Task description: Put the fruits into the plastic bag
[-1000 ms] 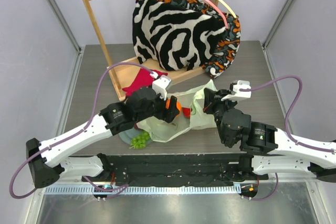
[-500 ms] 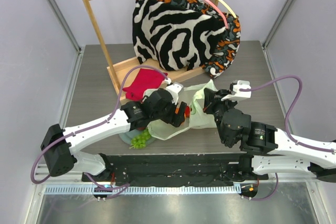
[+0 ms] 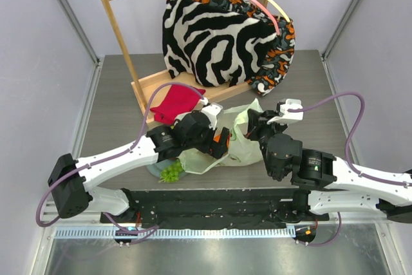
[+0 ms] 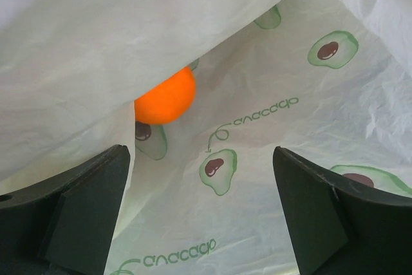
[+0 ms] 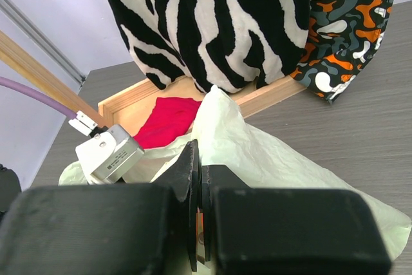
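The pale-green plastic bag (image 3: 239, 149) lies in the middle of the table with its mouth held up. My left gripper (image 3: 221, 143) is inside that mouth. In the left wrist view its fingers (image 4: 80, 214) stand wide open over the avocado-printed plastic bag (image 4: 257, 159), with nothing between them. An orange (image 4: 165, 97) rests just ahead, half under a fold of the bag. My right gripper (image 3: 252, 123) is shut on the bag's upper edge (image 5: 222, 117) and holds it raised. A green grape bunch (image 3: 171, 172) sits on the grey-green plate (image 3: 153, 169) left of the bag.
A wooden rack (image 3: 122, 37) at the back carries zebra-striped fabric (image 3: 212, 37) and an orange-patterned cloth (image 3: 280, 53). A red cloth (image 3: 174, 102) lies on the rack's base, just behind the bag. The left arm's wrist camera (image 5: 106, 154) shows close to my right gripper.
The left gripper went further down into the bag's mouth, then its jaws opened wide and the orange came free. The right gripper kept its hold on the bag's edge.
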Robot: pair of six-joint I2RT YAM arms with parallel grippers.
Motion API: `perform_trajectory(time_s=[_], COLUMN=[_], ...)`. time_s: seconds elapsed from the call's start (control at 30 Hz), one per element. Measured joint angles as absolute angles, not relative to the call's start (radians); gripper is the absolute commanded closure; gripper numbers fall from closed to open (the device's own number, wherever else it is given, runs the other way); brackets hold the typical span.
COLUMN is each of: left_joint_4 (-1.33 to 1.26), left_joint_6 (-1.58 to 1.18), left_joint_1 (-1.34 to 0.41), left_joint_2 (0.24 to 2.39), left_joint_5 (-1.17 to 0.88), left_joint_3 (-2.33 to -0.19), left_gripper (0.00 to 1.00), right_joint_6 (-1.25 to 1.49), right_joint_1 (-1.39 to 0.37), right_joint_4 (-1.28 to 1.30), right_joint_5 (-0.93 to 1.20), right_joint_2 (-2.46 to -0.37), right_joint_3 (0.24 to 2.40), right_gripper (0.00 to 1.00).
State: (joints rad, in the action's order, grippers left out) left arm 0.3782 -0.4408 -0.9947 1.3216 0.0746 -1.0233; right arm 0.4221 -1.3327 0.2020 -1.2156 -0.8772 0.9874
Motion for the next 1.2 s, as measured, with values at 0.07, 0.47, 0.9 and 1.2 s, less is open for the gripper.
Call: perform_trajectory(time_s=[0.07,0.47,0.9,1.2], left_joint_4=[0.371,0.34,0.493,0.519], left_joint_6=[-0.441,-0.427,-0.4,-0.574], left_joint_1=[-0.995,-0.982,-0.669,-0.255], left_joint_2=[1.317,1.158,0.912,0.911], left_joint_5=[0.074,-0.049,-0.007,0.043], left_joint_3=[-1.022,-1.031,-1.136,-0.902], left_gripper=[0.02,0.0,0.0,0.0], right_joint_6=[0.422,0.423,0.424,0.423], right_joint_1=[-1.333,-1.333,-1.333,-1.333], right_joint_4=[0.203,0.204,0.208,0.211], right_joint_5=[-1.216,-1.216,-1.217,-1.216], right_joint_2=[-0.877,-0.877,-0.864,-0.858], right_joint_3=[0.987,0.987,0.987,0.987], right_gripper=[0.99,0.99,0.99,0.99])
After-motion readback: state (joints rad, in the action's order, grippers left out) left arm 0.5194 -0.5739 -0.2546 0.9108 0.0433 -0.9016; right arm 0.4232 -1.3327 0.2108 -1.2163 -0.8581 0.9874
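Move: The green apple on the plate is the next fruit, roughly 19 cm to the left of the open left hand, 10 cm ahead and 11 cm below it. From that hand the pear lies about 12 cm left and 6 ahead, the dark plum 18 left and 3 ahead, and the orange is inside the bag, some 6 cm ahead, 1 left and 12 below. From the right hand, pinching the bag rim, the apple is around 26 cm left, 13 ahead and 28 below. Lift the empty left gripper some 16 cm up out of the bag mouth, easing slightly back at first, then swing it about 23 cm left and forward over the plate, turning the wrist roughly 45 degrees counter-clockwise. Let it sink towards the green apple at the end, fingers kept wide open. Keep the right gripper shut and still on the bag rim. ##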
